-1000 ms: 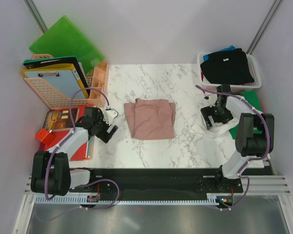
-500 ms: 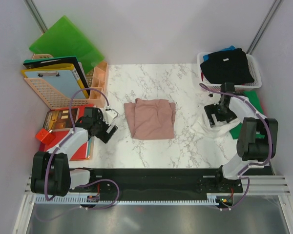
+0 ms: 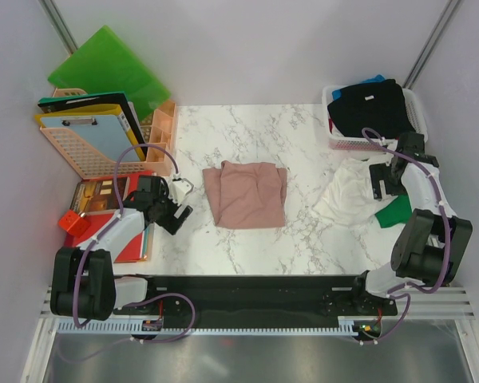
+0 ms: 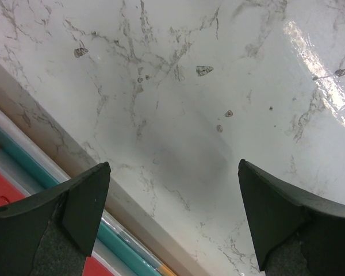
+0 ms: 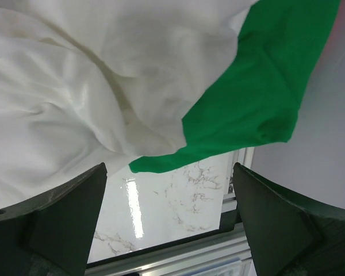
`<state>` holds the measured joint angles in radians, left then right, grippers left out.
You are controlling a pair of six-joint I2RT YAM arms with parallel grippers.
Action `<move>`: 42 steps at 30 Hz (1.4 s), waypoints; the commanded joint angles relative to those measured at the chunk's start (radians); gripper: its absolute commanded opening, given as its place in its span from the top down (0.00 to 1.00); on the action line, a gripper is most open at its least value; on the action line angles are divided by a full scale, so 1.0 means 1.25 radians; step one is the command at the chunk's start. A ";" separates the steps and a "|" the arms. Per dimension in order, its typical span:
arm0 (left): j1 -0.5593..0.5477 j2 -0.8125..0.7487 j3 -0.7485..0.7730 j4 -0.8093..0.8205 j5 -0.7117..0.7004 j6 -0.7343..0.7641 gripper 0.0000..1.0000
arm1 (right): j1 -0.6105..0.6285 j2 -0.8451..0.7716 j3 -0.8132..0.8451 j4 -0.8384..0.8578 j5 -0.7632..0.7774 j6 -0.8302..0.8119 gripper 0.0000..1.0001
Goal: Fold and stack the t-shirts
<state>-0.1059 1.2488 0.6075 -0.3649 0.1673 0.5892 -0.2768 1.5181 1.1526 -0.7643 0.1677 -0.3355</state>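
A dusty pink t-shirt [image 3: 246, 194] lies folded at the middle of the marble table. A white t-shirt [image 3: 345, 198] lies crumpled at the right, on top of a green t-shirt [image 3: 396, 212]. A black t-shirt [image 3: 373, 106] is heaped on the basket, with a bit of blue cloth [image 3: 374, 79] behind it. My right gripper [image 3: 381, 185] hangs open over the white shirt's right edge. In the right wrist view the white t-shirt [image 5: 75, 86] and green t-shirt [image 5: 259, 98] lie beyond the open right gripper [image 5: 169, 198], untouched. My left gripper [image 3: 184, 199] [image 4: 172, 195] stands open over bare marble, left of the pink shirt.
A white basket [image 3: 416, 100] stands at the back right. At the left are a green folder [image 3: 108, 68], an orange tray [image 3: 80, 155] with clipboards, and red and teal folders [image 4: 23, 184] beside the table's left edge. The table's near rail [image 5: 178, 253] is close to the right gripper.
My right arm has swung to the right, over the white t-shirt's right edge. The left arm has not moved. Both grippers have stayed open.
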 commanded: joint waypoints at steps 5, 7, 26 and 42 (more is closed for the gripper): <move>0.004 0.010 0.010 0.017 0.016 0.020 0.01 | -0.019 -0.068 0.017 0.024 -0.036 -0.011 0.02; 0.004 0.011 0.009 0.018 0.018 0.017 0.01 | -0.014 -0.079 0.035 0.005 -0.049 -0.009 0.02; 0.005 0.064 0.017 0.023 -0.022 0.001 0.01 | 0.166 0.165 0.119 0.068 -0.139 0.103 0.02; 0.002 0.099 0.059 0.001 -0.001 -0.023 0.02 | 0.007 0.070 0.013 0.102 -0.092 -0.012 0.02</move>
<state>-0.1059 1.3594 0.6537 -0.3679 0.1581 0.5873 -0.2314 1.6630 1.1824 -0.6495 0.0261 -0.2916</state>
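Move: The white t-shirt lies rumpled under and to the left of the open right hand, its middle about 7 cm left, 2 cm ahead and some 8 cm below. The green t-shirt beside it centres roughly 7 cm right and 2 cm ahead of the hand, a little lower. The black t-shirt in the basket is about 22 cm ahead and 2 cm left. From the left hand, the white t-shirt is some 51 cm right and 8 cm ahead. Leftward and forward in an arc, the right hand first lifts a couple of centimetres, then swings about 10 cm left over the white t-shirt while sinking onto its far part. From there it sweeps some 6 cm back to the right and slightly nearer, staying low, fingers wide open and both tips seemingly dragging on the cloth. ##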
